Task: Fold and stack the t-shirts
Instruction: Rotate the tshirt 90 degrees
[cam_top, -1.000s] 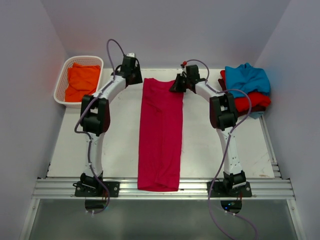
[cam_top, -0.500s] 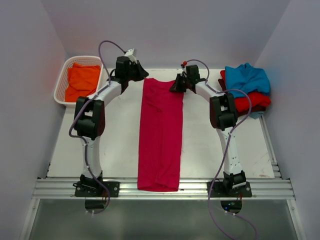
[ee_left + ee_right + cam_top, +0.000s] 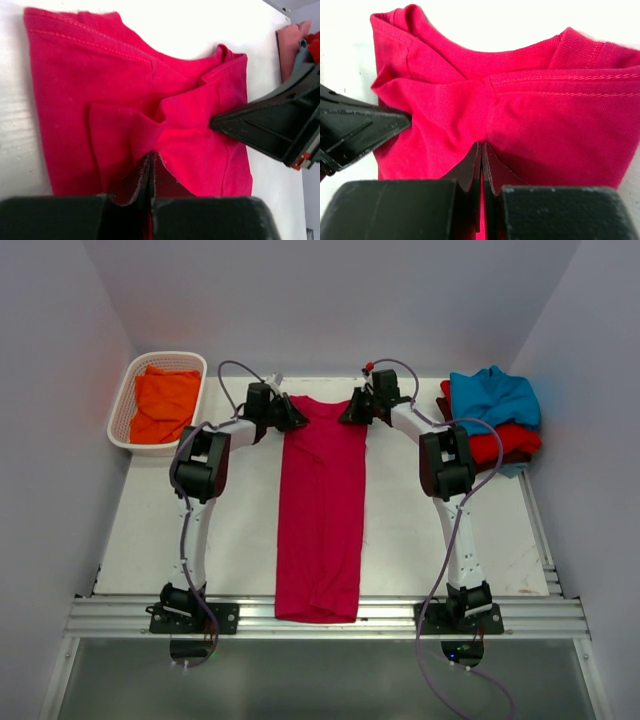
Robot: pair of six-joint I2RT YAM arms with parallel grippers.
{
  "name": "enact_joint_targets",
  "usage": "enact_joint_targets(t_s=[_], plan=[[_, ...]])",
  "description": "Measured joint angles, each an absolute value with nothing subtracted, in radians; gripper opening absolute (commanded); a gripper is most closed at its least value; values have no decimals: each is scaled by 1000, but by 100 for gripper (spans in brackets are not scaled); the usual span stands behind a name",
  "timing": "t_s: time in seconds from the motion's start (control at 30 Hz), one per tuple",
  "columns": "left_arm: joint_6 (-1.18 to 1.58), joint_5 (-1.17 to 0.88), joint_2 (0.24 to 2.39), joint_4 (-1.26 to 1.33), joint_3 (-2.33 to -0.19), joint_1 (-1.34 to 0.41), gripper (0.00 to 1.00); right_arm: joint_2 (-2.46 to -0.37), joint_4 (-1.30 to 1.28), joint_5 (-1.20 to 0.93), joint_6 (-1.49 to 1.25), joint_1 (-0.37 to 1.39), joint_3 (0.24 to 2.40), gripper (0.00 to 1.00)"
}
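A crimson-pink t-shirt (image 3: 322, 505) lies folded into a long strip down the middle of the table, its collar at the far end. My left gripper (image 3: 291, 418) is shut on the cloth at the far left corner (image 3: 125, 125), with fabric bunched up at its fingertips. On the far right corner, my right gripper (image 3: 352, 412) is shut on the shirt (image 3: 520, 115) just below the collar seam. Each wrist view shows the other gripper's black finger across the cloth. An orange t-shirt (image 3: 165, 400) fills the basket. A teal-blue t-shirt (image 3: 492, 397) tops a red one (image 3: 505, 445) at the far right.
The white lattice basket (image 3: 125, 400) stands at the far left corner. The pile of shirts sits on the far right edge of the white table (image 3: 240, 530). A metal rail (image 3: 330, 618) runs along the near edge, under the shirt's hem.
My left gripper has swung from beside the basket to the shirt's far left corner and shut on the cloth. The right gripper has not moved.
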State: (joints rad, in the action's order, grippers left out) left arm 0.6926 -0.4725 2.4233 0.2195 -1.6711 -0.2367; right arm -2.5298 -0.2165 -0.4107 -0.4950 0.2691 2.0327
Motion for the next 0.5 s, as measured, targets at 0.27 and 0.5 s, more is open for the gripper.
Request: enact_joint_targets(t_s=[0.27,0.5], plan=[[696,-398,2388,237,-1628,-236,0,-2502,-184,-411,-483,268,1983,0],[662,-351,2105,353,-1347,-195,30,-2342,-46,-410,-472,254,1715,0]])
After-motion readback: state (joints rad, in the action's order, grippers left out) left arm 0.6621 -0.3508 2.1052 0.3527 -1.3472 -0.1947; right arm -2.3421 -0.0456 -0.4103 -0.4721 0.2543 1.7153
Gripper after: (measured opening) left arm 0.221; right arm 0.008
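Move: The t-shirt's middle lies about 24 cm back and 3 cm right of the left hand; its collar edge is some 7 cm ahead and 4 cm to the right. The white basket stands roughly 34 cm to the left and 5 cm farther out. From the right hand, the t-shirt's middle is about 25 cm back and 5 cm left, the collar edge 6 cm ahead and 5 cm left, and the folded pile some 34 cm right, level with it. Slide the left gripper's shut tips, already down on the t-shirt's far end, about 1 cm forward, then draw them back and left and lift clear some 7 cm, parting the fingers slightly as they rise. Meanwhile start easing the right gripper back about 3 cm and a little right, fingers shut, rising only 1 cm. ##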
